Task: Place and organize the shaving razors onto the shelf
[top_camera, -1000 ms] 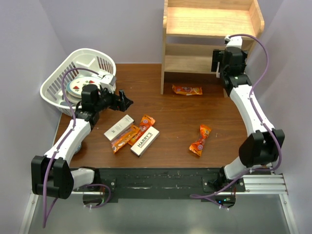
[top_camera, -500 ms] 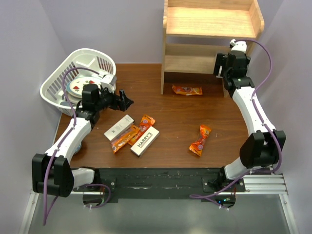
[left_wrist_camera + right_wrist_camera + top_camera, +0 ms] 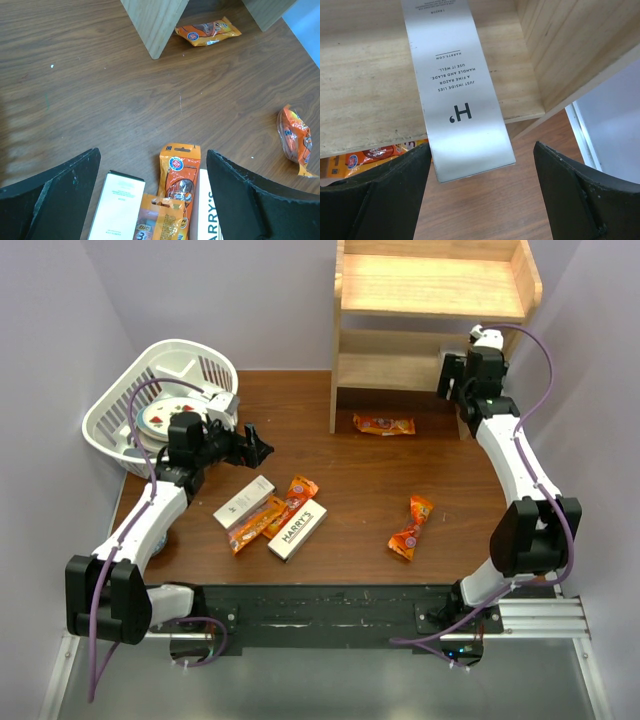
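One shaving razor box point(image 3: 457, 85), white with a dark "H'" mark, lies on the lower board of the wooden shelf point(image 3: 365, 90), its near end overhanging the front edge. That end sits between the fingers of my open right gripper point(image 3: 482, 147), with a clear gap on the right side. In the top view the right gripper point(image 3: 452, 375) is at the shelf point(image 3: 430, 285). Two more razor boxes point(image 3: 244, 500) point(image 3: 298, 530) lie on the table at the left. My left gripper point(image 3: 256, 447) hovers open behind them, with nothing between its fingers. They show in the left wrist view as a plain white box point(image 3: 117, 207) and a lettered box point(image 3: 207, 217).
Orange packets point(image 3: 275, 510) lie between the two table boxes. Another point(image 3: 384, 424) lies under the shelf, and one point(image 3: 410, 528) sits mid-table on the right. A white slatted basket point(image 3: 125, 405) holding a plate stands at the back left. Walls close in on both sides.
The right wrist has shifted slightly down at the shelf, with the box left lying on the lower board. The left arm has not moved.
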`<act>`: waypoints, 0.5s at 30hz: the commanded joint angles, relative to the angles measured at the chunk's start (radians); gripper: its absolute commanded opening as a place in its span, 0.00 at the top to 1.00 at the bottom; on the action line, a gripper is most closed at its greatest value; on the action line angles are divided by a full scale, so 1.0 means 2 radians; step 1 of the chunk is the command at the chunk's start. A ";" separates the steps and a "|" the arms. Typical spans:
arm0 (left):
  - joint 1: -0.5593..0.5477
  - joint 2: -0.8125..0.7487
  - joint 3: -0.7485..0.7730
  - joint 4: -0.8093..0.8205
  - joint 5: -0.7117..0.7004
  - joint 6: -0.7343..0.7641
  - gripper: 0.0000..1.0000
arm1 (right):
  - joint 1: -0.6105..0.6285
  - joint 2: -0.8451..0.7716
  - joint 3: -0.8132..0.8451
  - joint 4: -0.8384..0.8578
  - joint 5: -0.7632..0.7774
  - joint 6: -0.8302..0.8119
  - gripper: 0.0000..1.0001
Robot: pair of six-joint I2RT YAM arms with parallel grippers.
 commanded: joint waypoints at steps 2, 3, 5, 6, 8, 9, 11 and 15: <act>0.004 0.003 0.021 0.019 0.004 -0.001 0.07 | -0.004 -0.004 0.008 0.009 -0.028 0.011 0.13; 0.004 0.003 0.021 0.020 0.004 -0.002 0.08 | -0.004 -0.005 0.006 0.009 -0.030 0.011 0.17; 0.003 0.004 0.021 0.020 0.003 -0.002 0.07 | -0.004 -0.006 0.000 0.011 -0.032 0.010 0.20; 0.004 0.004 0.021 0.021 0.004 -0.002 0.07 | -0.004 -0.007 -0.001 0.013 -0.033 0.009 0.22; 0.004 0.004 0.020 0.021 0.004 -0.003 0.07 | -0.005 -0.007 -0.003 0.016 -0.034 0.007 0.29; 0.004 0.005 0.021 0.021 0.003 -0.003 0.07 | -0.005 -0.007 -0.003 0.018 -0.035 0.009 0.31; 0.004 0.005 0.021 0.020 0.002 -0.003 0.07 | -0.005 -0.003 0.000 0.020 -0.037 0.011 0.34; 0.004 0.004 0.021 0.019 0.002 -0.002 0.07 | -0.006 0.007 0.010 0.022 -0.033 0.017 0.39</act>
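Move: The Harry's box lies on the middle shelf with its near end sticking out between my open right fingers; its middle is about 6 cm ahead, 1 cm to the left and 2 cm lower. The shelf's right side panel stands some 5 cm ahead and 5 cm to the right. The orange razor pack under the shelf is about 4 cm ahead, 15 cm left and 24 cm below. From my left hand the box is roughly 18 cm ahead, 38 cm right and 4 cm higher. I close my right fingers from nearly wide open to about two-thirds, until they pinch the box's overhanging near end by its two long sides. While closing I barely travel: about 1 cm down and a bit less to my left, which centres the hand over the box end, with the wrist turning only a couple of degrees. ##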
